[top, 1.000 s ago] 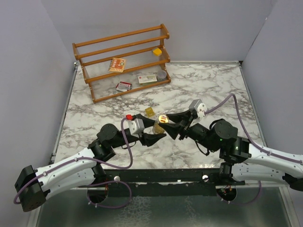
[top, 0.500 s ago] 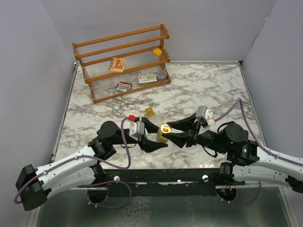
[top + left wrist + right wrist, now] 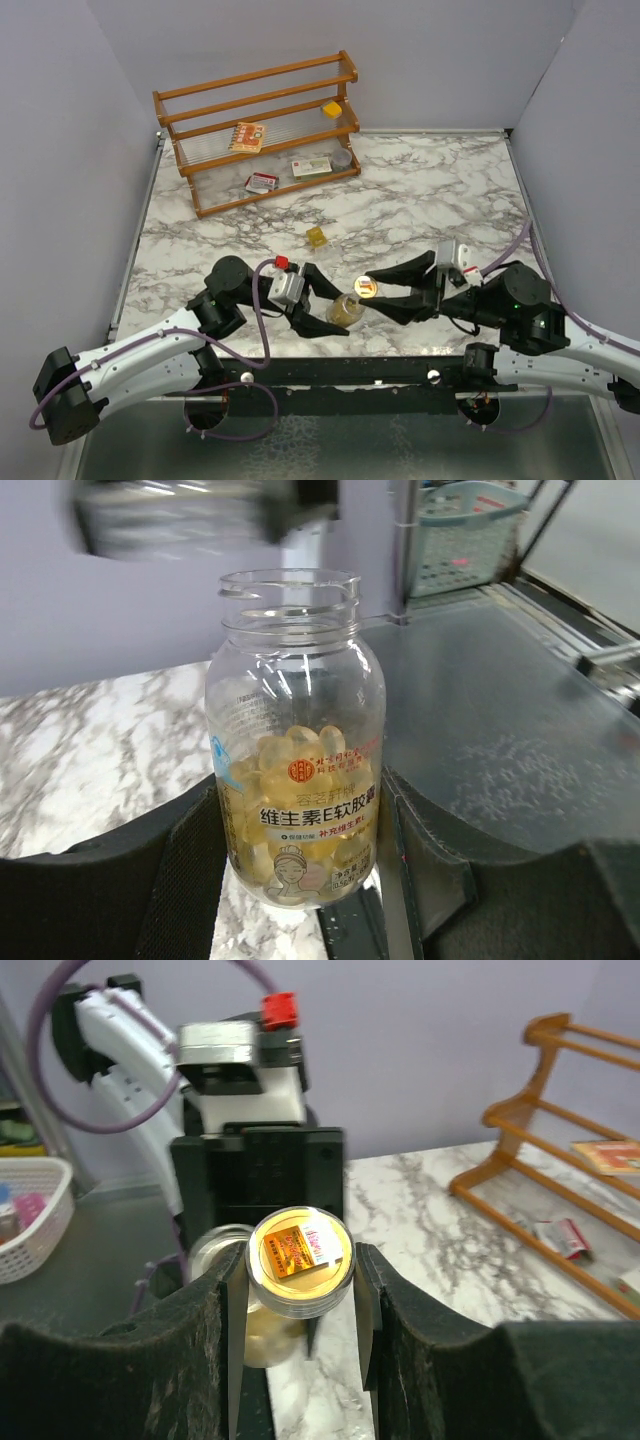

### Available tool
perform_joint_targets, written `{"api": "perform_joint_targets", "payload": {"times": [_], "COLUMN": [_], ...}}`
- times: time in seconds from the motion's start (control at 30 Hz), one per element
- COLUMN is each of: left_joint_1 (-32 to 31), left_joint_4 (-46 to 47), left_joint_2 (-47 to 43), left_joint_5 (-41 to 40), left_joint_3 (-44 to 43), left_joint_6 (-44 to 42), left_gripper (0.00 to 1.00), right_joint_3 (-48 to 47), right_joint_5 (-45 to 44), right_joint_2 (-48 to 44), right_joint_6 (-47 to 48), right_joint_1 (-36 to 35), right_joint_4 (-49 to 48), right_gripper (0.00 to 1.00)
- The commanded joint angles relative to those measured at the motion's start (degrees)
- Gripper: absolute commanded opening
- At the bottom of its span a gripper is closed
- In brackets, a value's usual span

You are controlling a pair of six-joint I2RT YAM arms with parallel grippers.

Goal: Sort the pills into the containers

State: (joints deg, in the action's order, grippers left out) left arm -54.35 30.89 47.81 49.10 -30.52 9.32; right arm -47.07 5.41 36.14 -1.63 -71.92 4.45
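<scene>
A clear round jar of yellow softgel pills stands upright between my left gripper's jaws, which are shut on its lower body; its mouth is uncapped. In the top view this jar hangs over the marble just in from the table's near edge in the left gripper. My right gripper is shut on the jar's round lid, which bears an orange label. The lid sits just up and right of the jar mouth, apart from it, in the right gripper. A small squarish yellow box lies on the marble.
A wooden rack stands at the back left. It holds printed card packets, a round grey tin and a small yellow piece. Grey walls close both sides.
Both arms drew back toward the near edge. The lid has come off the jar, going right with the right gripper, while the left gripper kept the jar.
</scene>
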Motion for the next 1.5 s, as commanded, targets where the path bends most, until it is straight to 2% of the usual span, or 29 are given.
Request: {"api": "perform_joint_targets", "payload": {"times": [0.0, 0.17, 0.3, 0.57, 0.77, 0.93, 1.07, 1.27, 1.47], "left_joint_1": [-1.02, -1.03, -1.02, -0.98, -1.02, -1.02, -1.07, -1.02, -1.05], "left_joint_4": [3.21, 3.21, 2.51, -12.81, -23.2, -31.13, -34.56, -31.66, -35.35], "left_joint_2": [-1.23, -0.32, -0.56, 0.22, 1.02, 2.04, 3.61, 3.02, 4.86], "left_joint_5": [8.1, 7.39, 2.5, -20.42, -39.74, -48.98, -52.09, -53.69, -56.59], "left_joint_3": [-1.47, -1.51, -1.14, -3.77, -6.91, -8.48, -8.11, -1.59, -2.43], "left_joint_6": [-1.19, -0.98, -0.93, -4.35, -3.74, -2.41, -1.56, 0.63, 1.87], "left_gripper": [0.0, 0.0, 0.0, 0.0, 0.0, 0.0, 0.0, 0.0, 0.0], "right_joint_3": [0.19, 0.71, 0.19, 0.58, 0.94, 1.95, 3.41, 4.52, 3.95], "right_joint_5": [-4.95, -6.23, -9.84, -21.94, -32.69, -43.18, -49.85, -55.0, -56.77], "right_joint_2": [-3.44, -2.86, -1.05, 0.68, 2.86, 6.32, 8.85, 10.81, 10.83], "right_joint_6": [2.21, 2.18, 2.32, 3.11, 5.12, 5.99, 7.12, 7.7, 3.24], "right_joint_1": [0.8, 0.82, 0.81, 0.84, 0.81, 0.77, 0.85, 0.81, 0.79], "right_joint_4": [0.09, -1.19, -1.61, -5.24, -8.94, -12.34, -16.41, -19.41, -16.02], "right_gripper": [0.01, 0.01, 0.01, 0.01, 0.01, 0.01, 0.01, 0.01, 0.01]}}
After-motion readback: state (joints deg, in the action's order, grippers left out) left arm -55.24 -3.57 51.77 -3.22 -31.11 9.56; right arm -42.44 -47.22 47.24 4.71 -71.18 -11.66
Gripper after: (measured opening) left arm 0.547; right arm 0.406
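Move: The left hand already holds the open jar of capsules; the yellow-and-clear pill box lies on the table about 34 cm ahead of it, 4 cm left and 28 cm below. The red-and-white box is some 23 cm beyond the pill box and 17 cm farther left. The jar sits about 4 cm left of the right hand's cap, 2 cm back and 6 cm lower; from that hand the pill box is about 32 cm ahead, 8 cm left, 34 cm down. After backing off 2 cm, the left hand swings the jar forward, then mostly down towards the pill box, ending 13 cm ahead and 15 cm lower, drifting 5 cm left, turning 50 degrees counter-clockwise and tipping its fingers down. The right keeps the cap pinched, pulls slightly up and right from the jar, then carries the cap 14 cm forward and rightward, turning clockwise. ##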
